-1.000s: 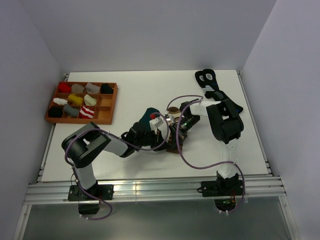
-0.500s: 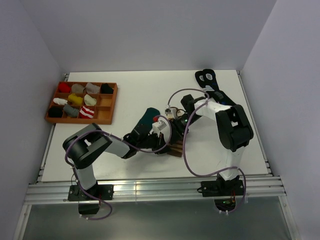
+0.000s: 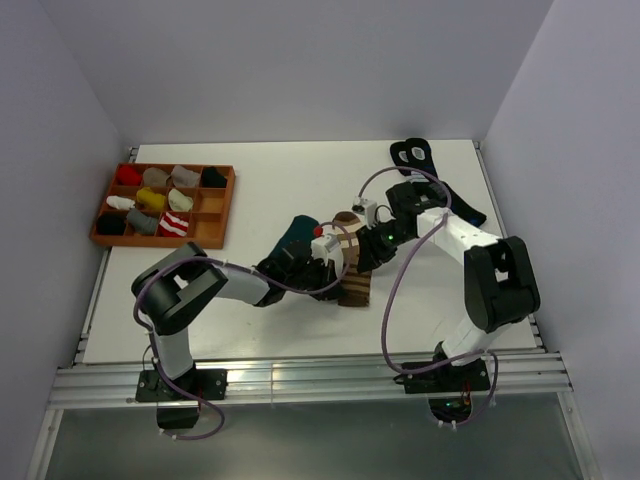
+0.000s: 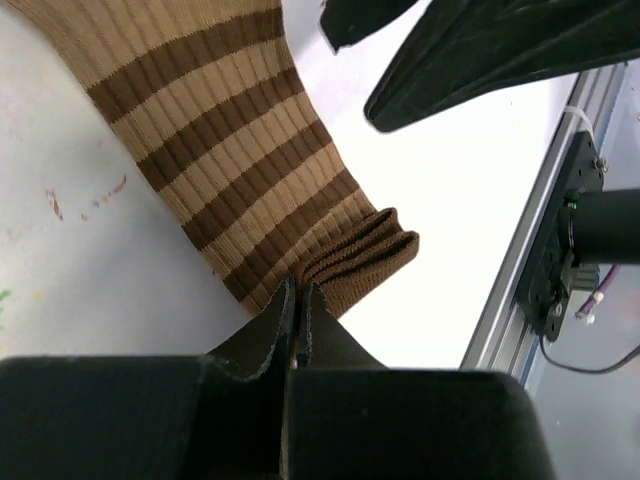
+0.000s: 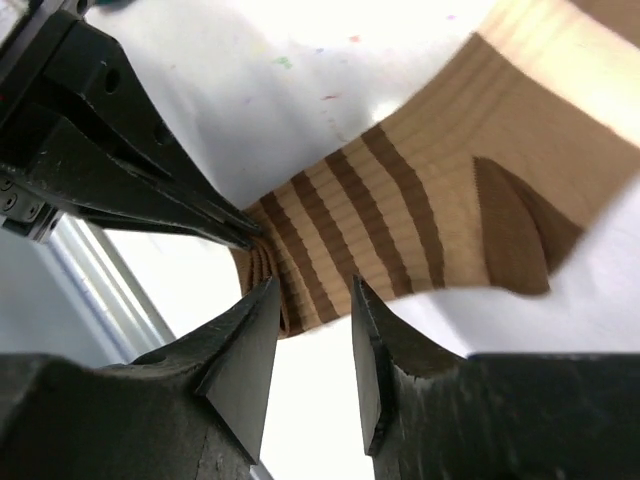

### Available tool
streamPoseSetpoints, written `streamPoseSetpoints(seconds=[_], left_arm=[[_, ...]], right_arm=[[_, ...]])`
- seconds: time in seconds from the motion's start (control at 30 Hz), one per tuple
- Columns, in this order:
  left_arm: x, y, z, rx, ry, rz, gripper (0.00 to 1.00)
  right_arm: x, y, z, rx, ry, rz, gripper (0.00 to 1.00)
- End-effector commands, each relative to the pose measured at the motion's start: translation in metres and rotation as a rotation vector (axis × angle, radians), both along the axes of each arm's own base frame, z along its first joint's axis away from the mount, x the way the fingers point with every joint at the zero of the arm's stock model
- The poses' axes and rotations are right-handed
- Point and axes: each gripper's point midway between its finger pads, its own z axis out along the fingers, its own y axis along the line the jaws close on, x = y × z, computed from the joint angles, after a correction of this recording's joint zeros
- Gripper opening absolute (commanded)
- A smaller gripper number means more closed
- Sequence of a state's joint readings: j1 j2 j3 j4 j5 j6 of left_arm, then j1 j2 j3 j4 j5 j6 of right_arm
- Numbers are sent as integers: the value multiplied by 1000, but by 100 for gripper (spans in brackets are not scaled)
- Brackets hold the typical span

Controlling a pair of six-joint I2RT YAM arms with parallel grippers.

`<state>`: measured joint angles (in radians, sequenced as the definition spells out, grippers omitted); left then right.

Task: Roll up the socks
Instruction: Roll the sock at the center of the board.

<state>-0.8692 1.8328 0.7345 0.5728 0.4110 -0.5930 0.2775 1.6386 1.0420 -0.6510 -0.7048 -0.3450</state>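
The brown sock with cream stripes (image 3: 352, 282) lies flat on the white table between both arms, its cuff toward the near edge. My left gripper (image 3: 328, 268) is shut on the folded cuff edge, pinching it at the fingertips in the left wrist view (image 4: 297, 288), where the sock (image 4: 220, 130) stretches away. My right gripper (image 3: 366, 254) is open, its jaws just above the cuff from the other side (image 5: 310, 300); the sock (image 5: 400, 210) and the left gripper (image 5: 130, 180) show beyond them. The dark green sock (image 3: 293, 236) lies under the left arm, partly hidden.
A brown wooden tray (image 3: 218, 210) with several rolled socks stands at the left. Black socks with blue-and-white marks lie at the back right (image 3: 412, 153) and beside the right arm (image 3: 458, 207). The table's near edge and metal rail (image 4: 560, 230) are close to the cuff.
The right arm has swung out to the right and its gripper has backed off from the cuff. The striped sock, bunched before, now lies stretched out flat. The left gripper still pinches the cuff.
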Motion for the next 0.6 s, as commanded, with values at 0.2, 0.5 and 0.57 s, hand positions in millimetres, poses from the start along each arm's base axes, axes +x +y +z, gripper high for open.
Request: streamPoseSetpoints(seconds=[0.2, 0.5, 0.57], left_arm=[[10, -13, -5, 127, 84, 45, 0], [11, -22, -1, 206, 159, 35, 1], [12, -23, -1, 235, 177, 33, 0]], right_arm=[[24, -28, 22, -32, -288, -64, 41], [8, -41, 40, -61, -536, 32, 41], [-3, -41, 38, -63, -561, 82, 41]])
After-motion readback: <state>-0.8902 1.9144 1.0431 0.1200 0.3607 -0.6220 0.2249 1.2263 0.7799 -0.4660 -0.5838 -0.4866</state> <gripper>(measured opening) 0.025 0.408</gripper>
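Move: The brown striped sock, its cuff corner already pinched in the left fingers, has its middle about 8 cm ahead and 3 cm right of the left hand, 2 cm below. From the open right hand that middle lies roughly 3 cm ahead, 4 cm left and 6 cm down; the cuff end is 8 cm back and 3 cm left. The teal sock lies some 8 cm ahead and 13 cm left of the left hand. The striped sock's folded cuff stays pinched in the shut left fingers, which carry it about 2 cm right and slightly forward, close to the table, tipping their points further down by some 10 degrees. The right hand, open and empty, backs off to the right and up from the sock, about 5 cm in all, its fingertips swinging forward as it turns. ##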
